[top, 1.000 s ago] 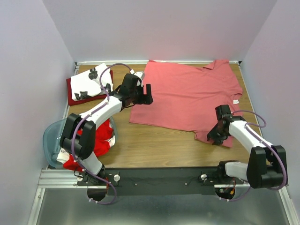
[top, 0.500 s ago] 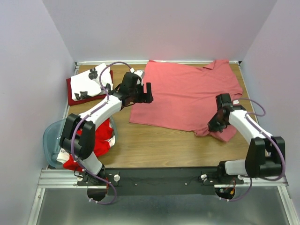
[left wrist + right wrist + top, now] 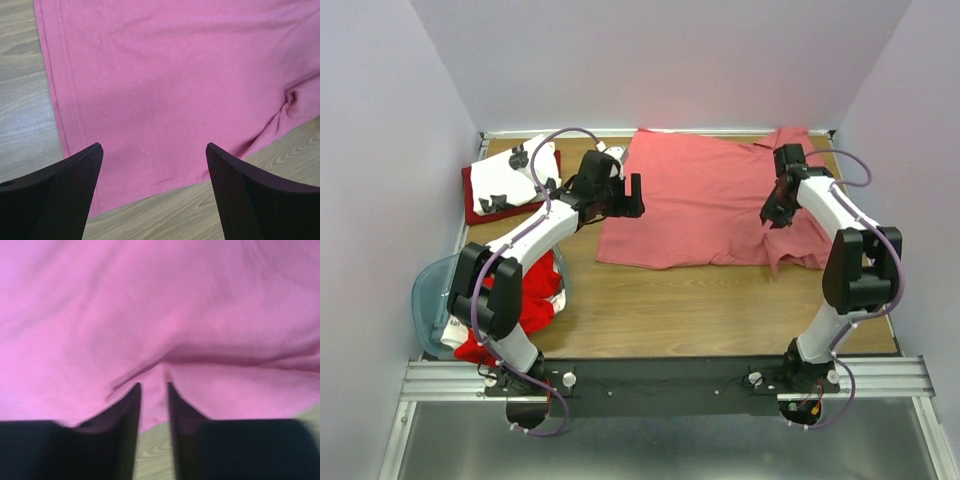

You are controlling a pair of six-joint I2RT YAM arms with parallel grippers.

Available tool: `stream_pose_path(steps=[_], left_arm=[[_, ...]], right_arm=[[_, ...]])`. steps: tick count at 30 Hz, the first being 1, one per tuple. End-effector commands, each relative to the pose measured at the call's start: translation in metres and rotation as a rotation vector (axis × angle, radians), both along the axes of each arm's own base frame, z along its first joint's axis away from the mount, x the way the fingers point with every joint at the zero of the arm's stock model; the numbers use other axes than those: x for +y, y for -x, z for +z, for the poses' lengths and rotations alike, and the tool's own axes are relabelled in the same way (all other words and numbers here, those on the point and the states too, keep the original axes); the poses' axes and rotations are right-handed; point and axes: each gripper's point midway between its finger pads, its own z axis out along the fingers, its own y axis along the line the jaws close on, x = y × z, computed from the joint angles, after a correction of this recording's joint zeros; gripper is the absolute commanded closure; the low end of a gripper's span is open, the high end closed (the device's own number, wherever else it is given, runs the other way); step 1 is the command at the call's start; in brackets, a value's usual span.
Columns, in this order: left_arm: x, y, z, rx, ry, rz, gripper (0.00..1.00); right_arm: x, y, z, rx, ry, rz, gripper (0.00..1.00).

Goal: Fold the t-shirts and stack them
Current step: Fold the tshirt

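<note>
The large salmon-pink t-shirt [image 3: 700, 200] lies spread across the far middle of the table, and its near right part is bunched and folded over at the right. My left gripper [image 3: 632, 197] hovers open above the shirt's left hem. In the left wrist view the wide-apart gripper [image 3: 152, 147] frames pink cloth [image 3: 165, 75] and bare wood. My right gripper [image 3: 772, 215] is over the shirt's right side. In the blurred right wrist view the gripper [image 3: 153, 385] has its jaws a little apart, wood shows through the gap, and a crease of pink cloth [image 3: 150, 305] runs to the tips.
A folded white t-shirt with black prints [image 3: 515, 175] rests on a dark red one [image 3: 478, 208] at the far left. A pale-blue plastic tub [image 3: 428, 300] at the near left holds bright red and white t-shirts [image 3: 535, 290]. Walls close in the table on three sides.
My right gripper has swept from the shirt's near right corner toward the far side, dragging that corner up and over the shirt. Its jaws have parted slightly. The left arm has stayed put.
</note>
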Motion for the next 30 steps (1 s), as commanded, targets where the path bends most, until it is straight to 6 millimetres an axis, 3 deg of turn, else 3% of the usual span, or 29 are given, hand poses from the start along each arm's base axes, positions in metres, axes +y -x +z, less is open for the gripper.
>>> stream_pose_path(steps=[1,3,5,9,13,19,25,30], left_arm=[[0.004,-0.007,0.003,-0.016,-0.027,0.006,0.09],[0.004,-0.006,0.001,-0.011,-0.030,0.007,0.09],[0.004,-0.006,0.000,-0.007,-0.033,0.003,0.09],[0.003,-0.006,-0.005,0.003,-0.035,0.000,0.09],[0.000,-0.008,-0.008,0.010,-0.028,-0.009,0.09],[-0.001,-0.012,-0.012,0.016,-0.039,-0.020,0.09],[0.005,-0.006,-0.020,0.040,-0.039,-0.011,0.09],[0.009,0.000,-0.027,0.059,-0.036,-0.005,0.09]], right_arm=[[-0.006,-0.017,0.022,-0.036,0.035,0.026,0.58],[-0.005,-0.016,0.032,-0.060,0.029,0.039,0.48],[-0.002,-0.010,0.040,-0.074,0.015,0.063,0.45],[0.010,0.024,0.051,-0.099,-0.056,0.101,0.42],[0.016,0.061,0.038,-0.061,-0.099,0.098,0.38],[0.003,0.097,0.015,0.002,-0.050,0.016,0.35],[-0.002,0.114,0.000,0.047,-0.030,-0.016,0.34],[-0.012,0.106,-0.012,0.046,0.030,-0.019,0.34]])
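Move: The t-shirt's loose near flap, just swept forward, trails down from the right hand to a pointed tip about 10 cm back from that hand, level sideways and 7 cm lower. The shirt's near right corner lies 9 cm back and 9 cm right, its folded far sleeve some 25 cm ahead and 5 cm right. From the left hand the tip is about 12 cm back, 36 cm right and 14 cm down. The shirt's flap is released as the right hand, its fingers already parting, carries on 2 cm forward while rising about 5 cm and opening wider. It then reverses, drawing back some 13 cm and sinking about 6 cm to hover, open and still pointing down, near the flap's tip. The left hand, open above the shirt, sinks about 2 cm. ##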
